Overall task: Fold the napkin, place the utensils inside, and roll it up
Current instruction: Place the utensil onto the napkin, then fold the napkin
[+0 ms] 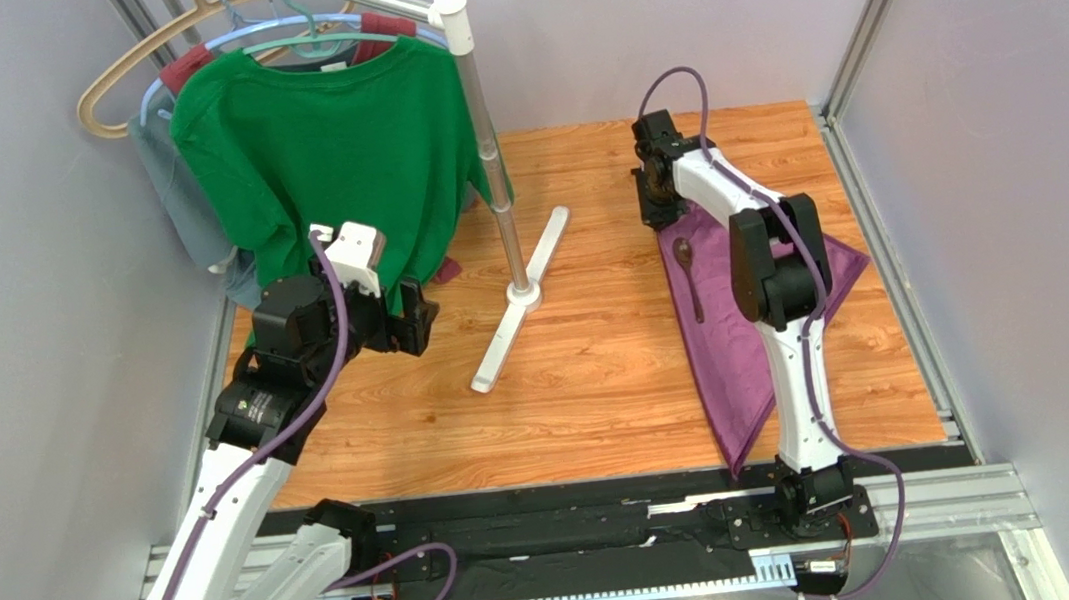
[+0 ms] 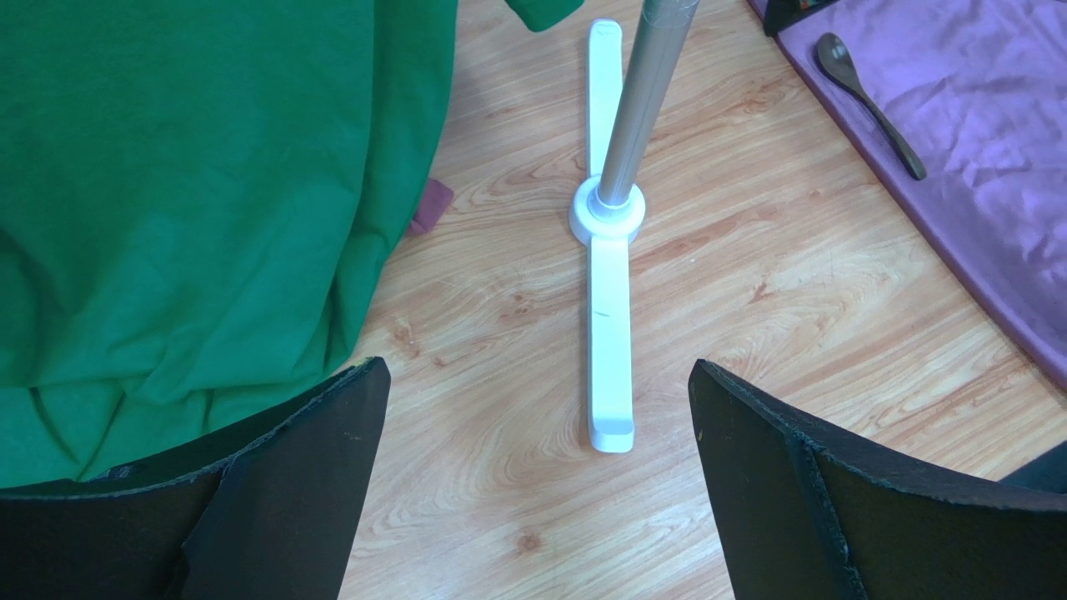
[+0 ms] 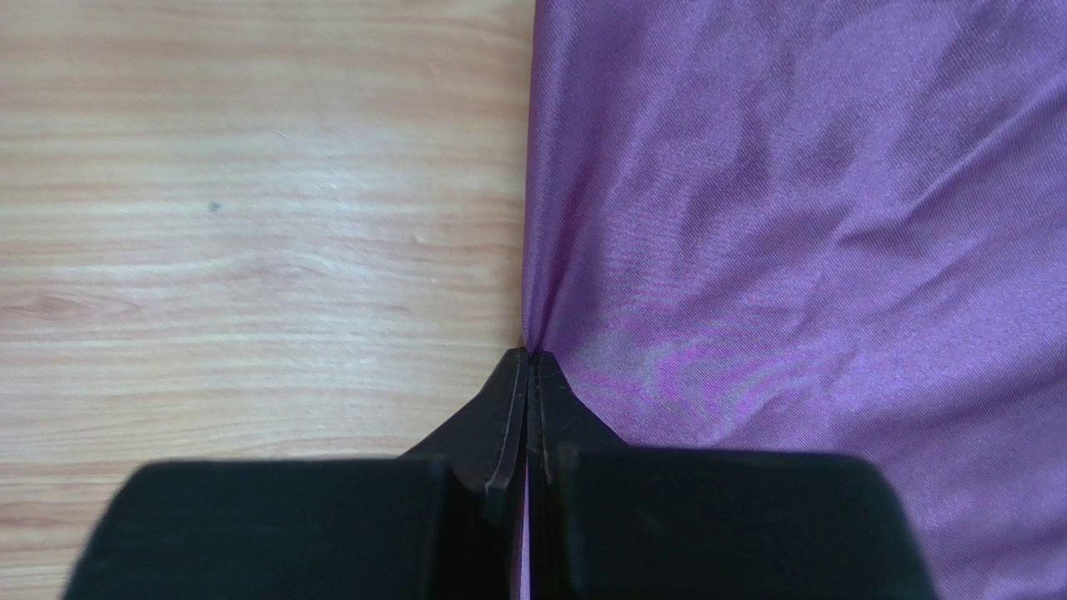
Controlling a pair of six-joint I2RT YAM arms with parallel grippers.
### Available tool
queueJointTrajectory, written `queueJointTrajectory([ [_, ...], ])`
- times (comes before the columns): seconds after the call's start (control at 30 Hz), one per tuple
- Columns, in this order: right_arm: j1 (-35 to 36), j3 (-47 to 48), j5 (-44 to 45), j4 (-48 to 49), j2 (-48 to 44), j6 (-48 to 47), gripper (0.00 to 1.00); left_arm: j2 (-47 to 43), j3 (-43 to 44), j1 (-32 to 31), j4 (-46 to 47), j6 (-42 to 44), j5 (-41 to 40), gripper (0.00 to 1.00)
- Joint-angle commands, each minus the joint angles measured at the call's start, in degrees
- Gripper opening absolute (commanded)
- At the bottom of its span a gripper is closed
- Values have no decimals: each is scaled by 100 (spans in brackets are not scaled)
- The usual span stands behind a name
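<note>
The purple napkin [image 1: 743, 352] lies on the right half of the wooden table, folded into a long pointed shape. A slim dark spoon [image 1: 688, 275] rests on its far left part and also shows in the left wrist view, spoon [image 2: 867, 100] on napkin [image 2: 989, 163]. My right gripper [image 1: 657, 193] is at the napkin's far corner. In the right wrist view the gripper [image 3: 531, 358] is shut, pinching the napkin [image 3: 802, 188] at its left edge, and cloth shows between the fingers. My left gripper [image 2: 537, 365] hangs open above bare wood by the rack, holding nothing.
A white clothes rack stands mid-table with its pole [image 1: 483, 125] and flat foot [image 1: 518, 302]. A green T-shirt [image 1: 327, 150] hangs from it on hangers, with a maroon garment [image 1: 381, 28] behind. The green cloth [image 2: 188, 200] is close to my left finger. Grey walls enclose the table.
</note>
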Motion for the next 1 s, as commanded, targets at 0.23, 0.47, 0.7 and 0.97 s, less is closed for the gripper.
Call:
queueJointTrajectory([
  [0.23, 276, 966, -652, 253, 651, 504, 0, -59, 9, 25, 50, 43, -11, 99],
  [0.47, 346, 1178, -1301, 323, 583, 715, 28, -67, 1, 25, 50, 43, -64, 99],
  [0.7, 136, 335, -1057, 314, -971, 224, 52, -15, 9, 25, 23, 51, -73, 99],
  [0.97, -1761, -755, -1083, 358, -1651, 126, 45, -50, 1, 34, 23, 86, -160, 99],
])
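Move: The right hand has the napkin's left edge already pinched at its fingertips, close to the table. The utensil, a dark spoon on the napkin, has its middle about 10 cm back and 4 cm to the right; the rack's white foot is some 25 cm left and 10 cm back. From the idle left hand the pinched edge lies roughly 25 cm ahead, 40 cm right and 24 cm below. Right hand drags the pinched edge about 8 cm left and forward, opens, lifts some 10 cm, swinging right. ##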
